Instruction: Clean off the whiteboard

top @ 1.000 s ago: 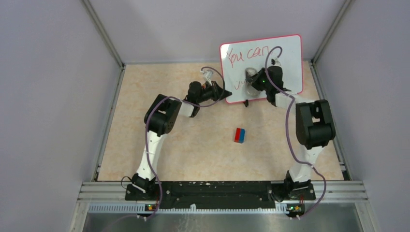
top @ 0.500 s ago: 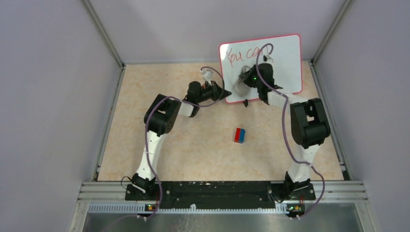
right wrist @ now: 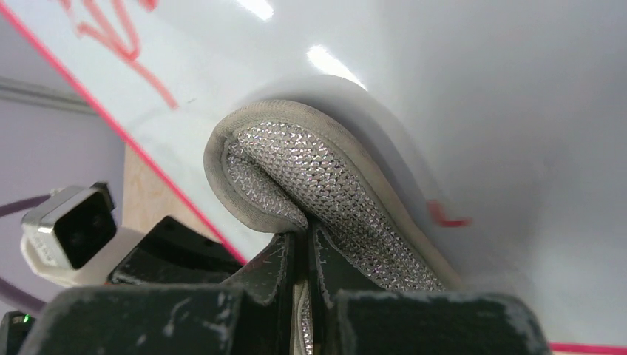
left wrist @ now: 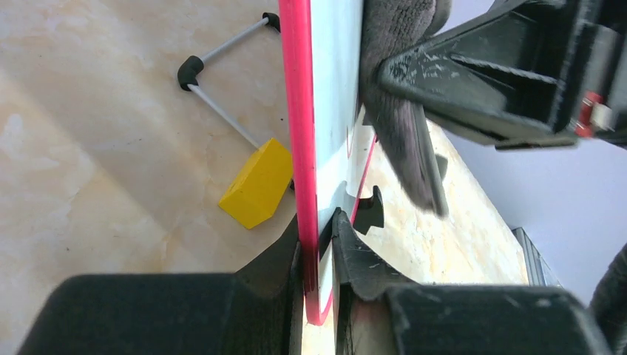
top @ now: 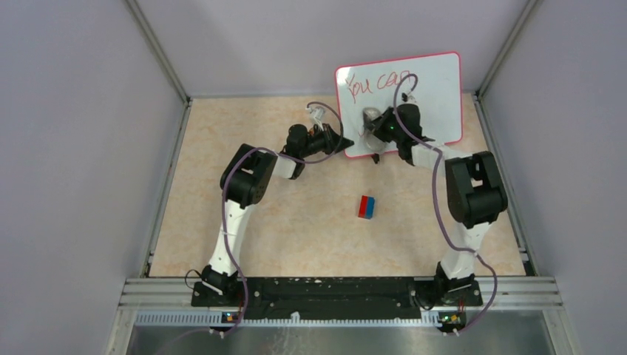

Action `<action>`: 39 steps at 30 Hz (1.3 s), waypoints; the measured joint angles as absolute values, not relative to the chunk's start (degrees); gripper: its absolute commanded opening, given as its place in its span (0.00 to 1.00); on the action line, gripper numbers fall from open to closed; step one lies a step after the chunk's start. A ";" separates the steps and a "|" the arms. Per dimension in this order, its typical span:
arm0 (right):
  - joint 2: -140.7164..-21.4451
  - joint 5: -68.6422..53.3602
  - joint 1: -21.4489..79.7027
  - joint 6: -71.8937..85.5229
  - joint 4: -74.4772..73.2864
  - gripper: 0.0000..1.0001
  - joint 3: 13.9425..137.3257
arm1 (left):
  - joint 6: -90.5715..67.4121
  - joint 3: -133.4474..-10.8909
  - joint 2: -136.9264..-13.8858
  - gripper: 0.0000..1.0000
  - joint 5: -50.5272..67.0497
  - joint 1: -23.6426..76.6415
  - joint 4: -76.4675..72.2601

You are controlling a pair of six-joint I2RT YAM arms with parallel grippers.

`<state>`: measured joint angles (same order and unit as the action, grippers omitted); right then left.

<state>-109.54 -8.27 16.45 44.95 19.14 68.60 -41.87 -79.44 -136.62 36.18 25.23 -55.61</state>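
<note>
The whiteboard (top: 436,81), white with a red-pink frame, stands upright at the back of the table with red writing "You can" along its top. My left gripper (top: 341,143) is shut on the board's left frame edge (left wrist: 296,111). My right gripper (top: 373,124) is shut on a grey cloth (right wrist: 325,177) and presses it against the board's lower left face (right wrist: 480,96). The cloth (left wrist: 395,111) also shows in the left wrist view. Red marks remain beside the cloth (right wrist: 447,218).
A small red and blue block (top: 367,207) lies mid-table. Behind the board are a yellow block (left wrist: 259,183) and the board's wire stand with a black foot (left wrist: 190,72). Grey walls enclose the table on three sides.
My right gripper has swept the cloth leftward across the board's lower part, then slightly down. The writing low on the board's left has partly gone. The left arm has stayed still.
</note>
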 measured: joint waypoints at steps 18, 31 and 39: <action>-107.09 -1.89 13.56 44.66 17.74 0.00 67.07 | -41.91 -79.37 -136.62 0.00 36.40 25.19 -56.29; -108.99 -8.47 16.60 45.84 20.25 0.00 66.24 | -41.89 -79.37 -136.62 0.00 36.32 25.17 -55.68; -105.38 -7.79 5.43 46.04 19.73 0.00 61.17 | -41.89 -79.37 -136.62 0.00 36.40 25.21 -56.18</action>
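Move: The right hand holds the cloth eraser on the whiteboard's lower writing row. The leftover red mark of "you" lies about 5 cm to its left and 2 cm lower, 1 cm back. The "You can." line is some 12 cm above the right hand and 5 cm farther out, about 1 cm right; the near easel foot is roughly 10 cm below and 4 cm back, straight under. From the left hand the mark is about 5 cm right, 1 cm ahead and 2 cm up. Right, then left, then right again, the right hand quickly rubs the held cloth along the lower part of the whiteboard: about 9 cm out, 14 cm back towards the left hand, then 15 cm away from it. The hand turns clockwise on the rightward strokes and counter-clockwise on the leftward one. The left hand stays, still pinching the board's left edge near its lower corner. ##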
